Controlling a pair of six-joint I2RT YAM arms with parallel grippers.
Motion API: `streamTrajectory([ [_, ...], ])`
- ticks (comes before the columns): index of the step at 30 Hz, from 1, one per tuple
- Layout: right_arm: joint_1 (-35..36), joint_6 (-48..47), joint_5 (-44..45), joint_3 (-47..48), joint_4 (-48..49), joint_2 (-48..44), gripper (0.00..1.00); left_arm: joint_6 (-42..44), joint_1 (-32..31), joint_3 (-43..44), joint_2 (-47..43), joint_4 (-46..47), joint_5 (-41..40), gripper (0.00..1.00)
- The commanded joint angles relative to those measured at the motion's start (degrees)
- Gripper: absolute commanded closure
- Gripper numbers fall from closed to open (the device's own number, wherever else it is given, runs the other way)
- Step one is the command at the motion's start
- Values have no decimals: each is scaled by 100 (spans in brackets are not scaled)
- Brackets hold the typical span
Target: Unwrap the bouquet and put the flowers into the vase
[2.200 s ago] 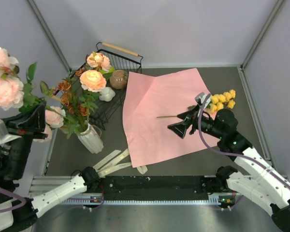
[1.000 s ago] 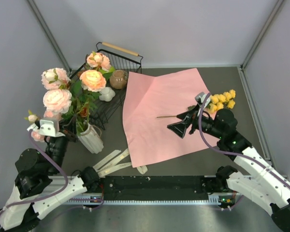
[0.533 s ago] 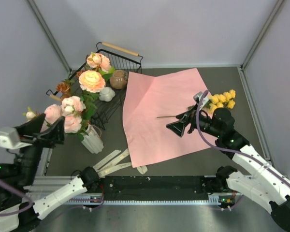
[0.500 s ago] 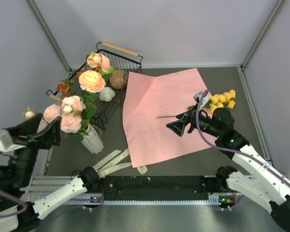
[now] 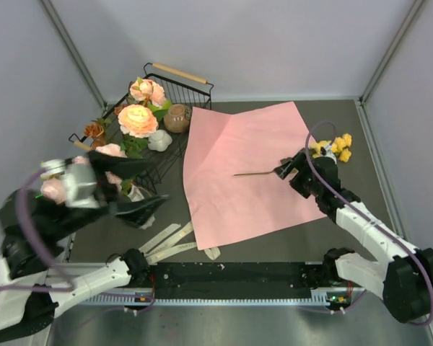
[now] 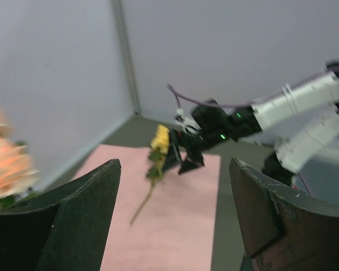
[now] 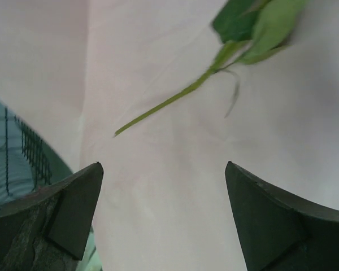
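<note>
The pink wrapping paper (image 5: 238, 180) lies spread flat on the table. The yellow flowers (image 5: 332, 146) lie at its right edge, their green stem (image 5: 254, 173) pointing left across the paper. My right gripper (image 5: 283, 170) hovers open over that stem (image 7: 169, 101), nothing between its fingers (image 7: 164, 164). Pink roses (image 5: 110, 151) and peach roses (image 5: 137, 120) stand at the left, over the white vase (image 5: 134, 193), which my left gripper (image 5: 159, 180) mostly hides. The left gripper (image 6: 174, 164) is open and empty, looking across at the yellow flowers (image 6: 160, 138).
A black wire basket (image 5: 180, 83) at the back left holds a brown pot (image 5: 177, 119) and a small white pot (image 5: 159, 140). Cream ribbon strips (image 5: 169, 241) lie near the front edge. Grey walls close in both sides.
My left gripper has opened and let go of the pink roses, then swung in front of the vase. My right gripper has moved right and down toward the yellow flowers' stem.
</note>
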Motion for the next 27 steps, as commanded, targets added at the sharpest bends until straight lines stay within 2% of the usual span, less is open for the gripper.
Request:
streamTrajectory([
  [1, -661, 985, 543, 31, 94, 456, 11, -306, -27, -501, 1054, -21, 1881, 19],
  [2, -723, 1003, 971, 83, 102, 605, 11, -395, -27, -651, 1170, 145, 2135, 21],
  [4, -1003, 1143, 1238, 110, 164, 817, 19, -685, -27, -1089, 1477, 653, 2365, 23],
  [7, -1425, 1477, 1134, 154, 593, 1370, 27, -1054, -36, -1547, 1863, 1086, 2612, 27],
  [9, -1602, 1565, 748, 189, 1118, 1869, 33, -1326, -36, -1784, 2180, 1219, 2656, 31],
  [14, -1655, 1355, 291, 461, 1894, 2855, 36, -1670, -71, -2120, 2621, 1333, 2630, 37],
  [22, -1655, 942, 412, 716, 3178, 4059, 46, -1951, -106, -2507, 2683, 1509, 2560, 38],
  [25, -1690, 968, 334, 979, 3292, 4376, 63, -1995, -115, -2524, 2692, 1571, 2542, 38],
  [26, -1690, 959, 290, 1024, 3467, 4516, 73, -2013, -115, -2516, 2709, 1562, 2507, 38],
  [27, -1682, 959, 281, 1068, 3564, 4570, 76, -2022, -115, -2481, 2727, 1562, 2498, 38],
])
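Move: From the right hand, the leafy stems of the yellow roses lie about 13 cm ahead, 9 cm to the right and 12 cm below; their blooms are some 8 cm farther right and 4 cm farther out. The wrapping paper's middle is roughly 7 cm ahead, 4 cm left and 13 cm down. From the left hand, the stems are about 35 cm ahead, 38 cm right and 50 cm below; the vase is some 15 cm ahead, 9 cm left and 40 cm down. Swing the right gripper down and to its right, turning about 25 degrees clockwise, then push it low and forward some 9 cm to the yellow roses, closing the fingers until they pinch the stems just below the blooms. Meanwhile bring the empty left gripper down and right, away from the vase's flowers, tipping and turning it to point down over the paper's near-left part and partly narrowing its fingers. ##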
